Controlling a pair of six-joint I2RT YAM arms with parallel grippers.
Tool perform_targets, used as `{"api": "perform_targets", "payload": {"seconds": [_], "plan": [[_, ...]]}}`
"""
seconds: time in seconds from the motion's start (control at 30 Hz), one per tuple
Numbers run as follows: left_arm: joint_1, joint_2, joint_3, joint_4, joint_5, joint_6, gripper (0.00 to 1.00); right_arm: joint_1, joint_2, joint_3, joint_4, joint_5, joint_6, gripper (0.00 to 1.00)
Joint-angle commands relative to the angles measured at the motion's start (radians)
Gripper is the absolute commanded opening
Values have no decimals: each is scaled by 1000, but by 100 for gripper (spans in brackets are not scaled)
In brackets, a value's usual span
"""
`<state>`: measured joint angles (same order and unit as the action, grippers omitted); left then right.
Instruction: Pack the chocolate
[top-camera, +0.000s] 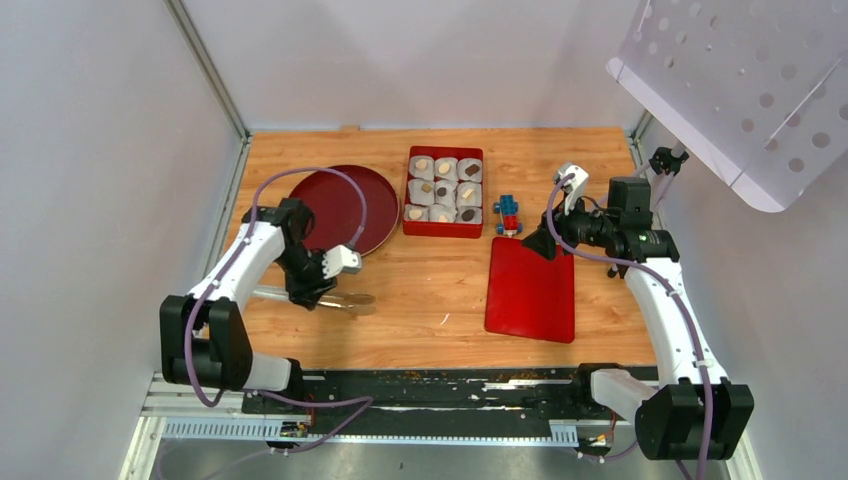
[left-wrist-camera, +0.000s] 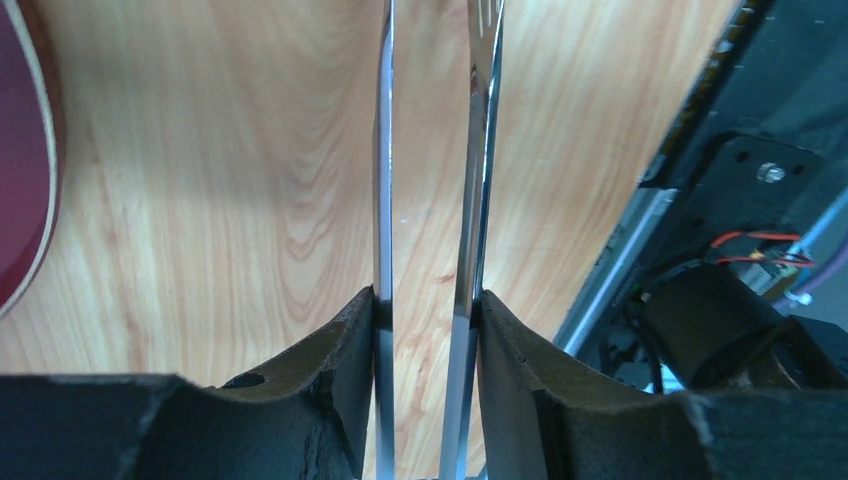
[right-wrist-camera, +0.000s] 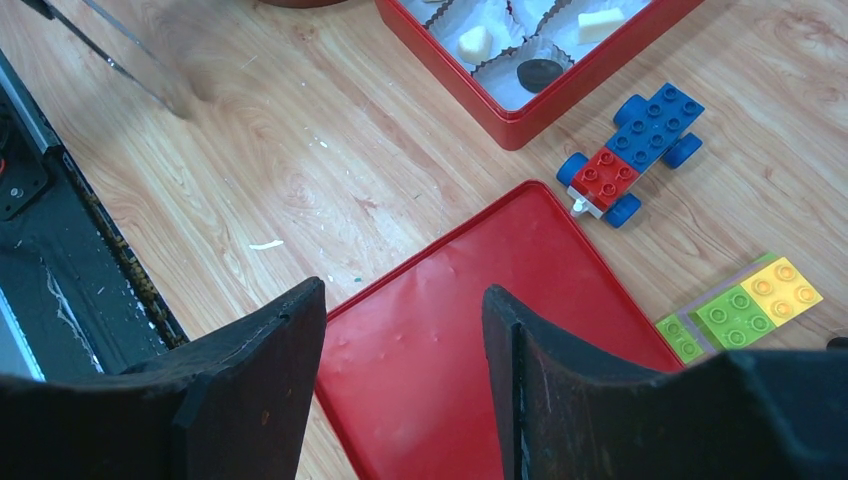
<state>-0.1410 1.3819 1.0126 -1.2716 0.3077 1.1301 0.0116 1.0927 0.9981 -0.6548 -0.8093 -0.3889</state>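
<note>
The chocolate (top-camera: 445, 187), dark and pale lumps, sits in white paper cups inside a red box (top-camera: 443, 232). In the right wrist view a pale piece (right-wrist-camera: 475, 42) and a dark piece (right-wrist-camera: 540, 72) show in the box (right-wrist-camera: 540, 110). My left gripper (top-camera: 318, 290) is low over the wood, left of the box, shut on metal tongs (top-camera: 355, 299). Their two blades (left-wrist-camera: 385, 180) run between the pads of the left gripper (left-wrist-camera: 430, 300), with nothing between them. My right gripper (top-camera: 545, 245) hangs open over the flat red lid (top-camera: 530, 290), and nothing is between its fingers (right-wrist-camera: 405, 300).
A round dark red plate (top-camera: 335, 205) lies left of the box. A blue and red toy car (top-camera: 508, 213) stands between box and lid; green and yellow blocks (right-wrist-camera: 740, 310) lie by the lid's right side. A perforated white panel (top-camera: 740, 80) hangs at the upper right.
</note>
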Motion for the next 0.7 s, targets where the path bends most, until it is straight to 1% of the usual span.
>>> {"api": "perform_targets", "payload": {"seconds": [0.0, 0.07, 0.13, 0.23, 0.3, 0.4, 0.43, 0.47, 0.5, 0.6, 0.67], "plan": [[106, -25, -42, 87, 36, 106, 47, -2, -22, 13, 1, -16, -10, 59], [133, -45, -86, 124, 30, 161, 50, -2, -19, 7, 11, -19, 3, 59], [138, -53, -124, 162, 12, 204, 51, -2, -16, 5, 15, -23, 7, 59], [138, -38, -175, 234, -34, 221, 52, -2, -16, -3, 17, -14, -2, 59], [153, -18, -204, 263, -58, 225, 52, -2, -18, -10, -1, -6, -26, 59], [187, 2, -213, 247, -61, 222, 53, -2, -35, -14, -76, 17, -110, 59], [191, 2, -211, 240, -61, 216, 56, -2, -42, -22, -97, 31, -136, 59], [191, -4, -209, 233, -57, 211, 87, -2, -52, -31, -113, 46, -153, 59], [192, -14, -208, 226, -51, 211, 98, -2, -61, -45, -124, 56, -166, 59], [189, -59, -173, 170, -12, 233, 100, -2, -77, -85, -123, 61, -176, 60], [182, -90, -126, 138, 22, 202, 100, -2, -76, -98, -111, 47, -176, 61]]}}
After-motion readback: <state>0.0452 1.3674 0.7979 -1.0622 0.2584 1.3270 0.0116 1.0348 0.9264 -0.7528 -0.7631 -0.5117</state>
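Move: The left hand already holds the tongs, tips to its right; their resting place is bare wood about 4 cm to its left and 7 cm below. The plate's middle is roughly 20 cm ahead and 7 cm to its right. The red lid lies some 20 cm below the right hand, 5 cm back and 3 cm to its left. From that hand, the toy car is about 12 cm ahead and 8 cm left, the yellow-green blocks 11 cm ahead and 3 cm right. Down and to its left, about 5 cm each way, the left hand lowers the held tongs onto the bare wood nearer than the plate, then stops and opens its fingers wide, letting go of the handles. Late on, the empty right hand sets off down and back, some 4 cm in all, towards the red lid, its fingers staying part open. ##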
